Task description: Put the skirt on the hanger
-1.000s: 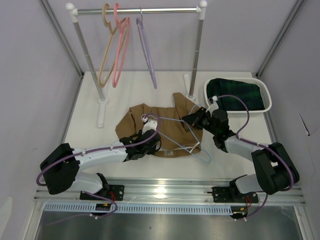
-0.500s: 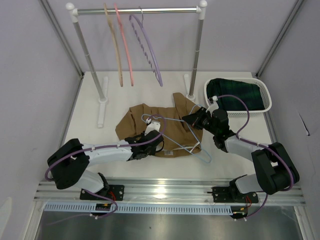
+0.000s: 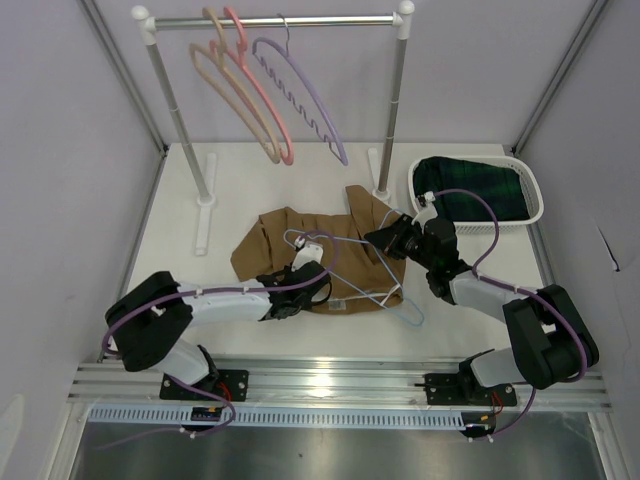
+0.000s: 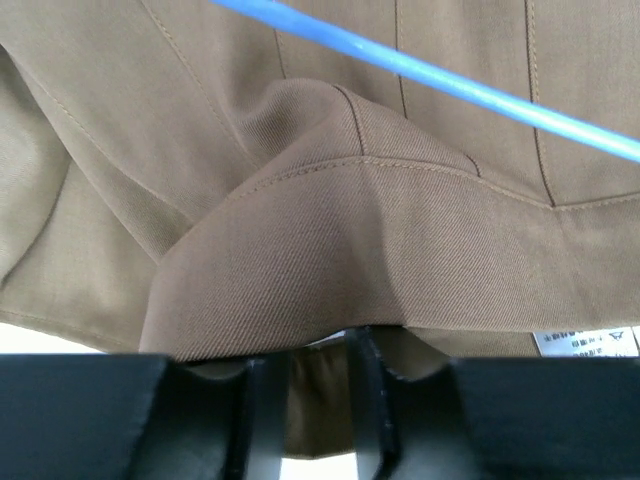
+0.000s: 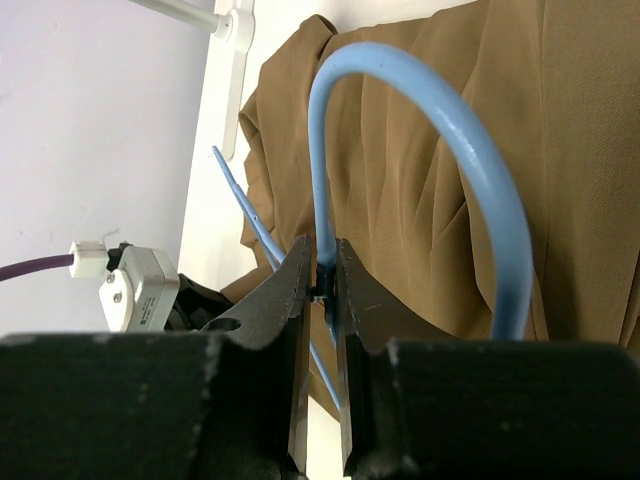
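The tan-brown skirt [image 3: 285,245] lies spread on the table's middle and fills the left wrist view [image 4: 300,200]. Across it lies the thin pale blue hanger [image 3: 408,312], one arm crossing the top of that view [image 4: 450,85]. My right gripper [image 3: 383,240] is at the skirt's right side, shut on the hanger's hook [image 5: 480,170], the jaws [image 5: 322,262] pinching the hook's stem. My left gripper [image 3: 298,298] sits at the skirt's near hem. Its fingers [image 4: 368,400] stand a narrow gap apart under a raised fold, with cloth showing in the gap.
A clothes rail [image 3: 280,20] on two posts spans the back, carrying a tan hanger [image 3: 235,100], a pink hanger [image 3: 268,105] and a scalloped lavender hanger [image 3: 312,105]. A white basket [image 3: 535,205] with dark green plaid cloth [image 3: 475,195] stands at the right.
My left gripper's jaws have narrowed at the skirt's near hem and the arm has shifted slightly right. The hangers on the rail have swung round. The right arm stays put.
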Controlling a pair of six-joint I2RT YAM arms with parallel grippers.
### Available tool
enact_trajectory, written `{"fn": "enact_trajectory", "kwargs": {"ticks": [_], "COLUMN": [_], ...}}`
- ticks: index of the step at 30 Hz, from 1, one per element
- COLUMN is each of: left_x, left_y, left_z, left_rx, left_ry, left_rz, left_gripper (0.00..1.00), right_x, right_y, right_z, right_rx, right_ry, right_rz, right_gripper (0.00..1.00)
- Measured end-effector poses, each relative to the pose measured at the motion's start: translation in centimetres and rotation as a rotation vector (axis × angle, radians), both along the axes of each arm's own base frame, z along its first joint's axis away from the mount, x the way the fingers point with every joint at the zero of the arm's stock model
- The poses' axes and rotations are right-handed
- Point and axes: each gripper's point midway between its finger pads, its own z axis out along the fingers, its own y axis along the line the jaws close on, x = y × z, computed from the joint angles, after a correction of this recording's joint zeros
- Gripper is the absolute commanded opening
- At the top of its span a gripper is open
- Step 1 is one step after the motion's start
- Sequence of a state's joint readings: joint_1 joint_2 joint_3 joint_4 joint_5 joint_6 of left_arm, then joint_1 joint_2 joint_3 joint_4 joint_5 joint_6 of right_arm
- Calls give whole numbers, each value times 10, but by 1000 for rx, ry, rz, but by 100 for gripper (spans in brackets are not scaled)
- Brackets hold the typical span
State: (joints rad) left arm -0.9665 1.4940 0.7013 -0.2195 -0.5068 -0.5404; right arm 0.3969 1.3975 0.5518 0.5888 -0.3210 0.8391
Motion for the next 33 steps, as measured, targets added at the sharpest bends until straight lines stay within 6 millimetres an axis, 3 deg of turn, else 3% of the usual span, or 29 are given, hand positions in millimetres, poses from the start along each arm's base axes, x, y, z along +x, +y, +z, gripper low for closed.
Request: {"fn": "enact_trajectory", "kwargs": {"ticks": [8,13,20,27,33], "left_x": [3,2,-6,11,28], "left_y": [2,1,-16,5,14], "left_z": [0,3,32,50,52], "left_rx": [15,20,-156,-361,-475], "left_ry": [-14,-13,18,77,120], "left_rz": [4,-31,-141,-90,-36], "left_gripper": [0,0,0,0,0], "right_x": [0,0,-4,-6,-8], "right_y": [0,-1,-4,-6,-5], "right_z": [0,-2,1,14,20], "right_rx": [-6,-24,-57,-57,-47], "right_ry": [1,4,-9,-46,-61], "right_rz": [2,6,12,9,18], "right_gripper": [0,0,0,0,0]}}
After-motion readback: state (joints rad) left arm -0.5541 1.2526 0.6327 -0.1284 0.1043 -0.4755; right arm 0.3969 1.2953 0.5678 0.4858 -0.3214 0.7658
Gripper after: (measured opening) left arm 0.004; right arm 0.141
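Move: The left hand, low over the skirt and half open, has the skirt's near waistband edge right at its fingertips, about 1 cm ahead. The care tag lies some 6 cm to its right; the blue hanger's left end hangs about 12 cm ahead, 4 cm to the left and roughly 4 cm above. From the right hand, which already holds the hanger, that waistband edge is about 12 cm back, 14 cm left and 12 cm below. Staying almost in place, the left hand first shuts its fingers and pinches the waistband edge. It then lifts about 5 cm, swaying slightly right and back before swinging left and forward towards the hanger's left end, its left side rolling down nearly 30 degrees. The right hand keeps its grip on the hanger and raises it about 2 cm. ##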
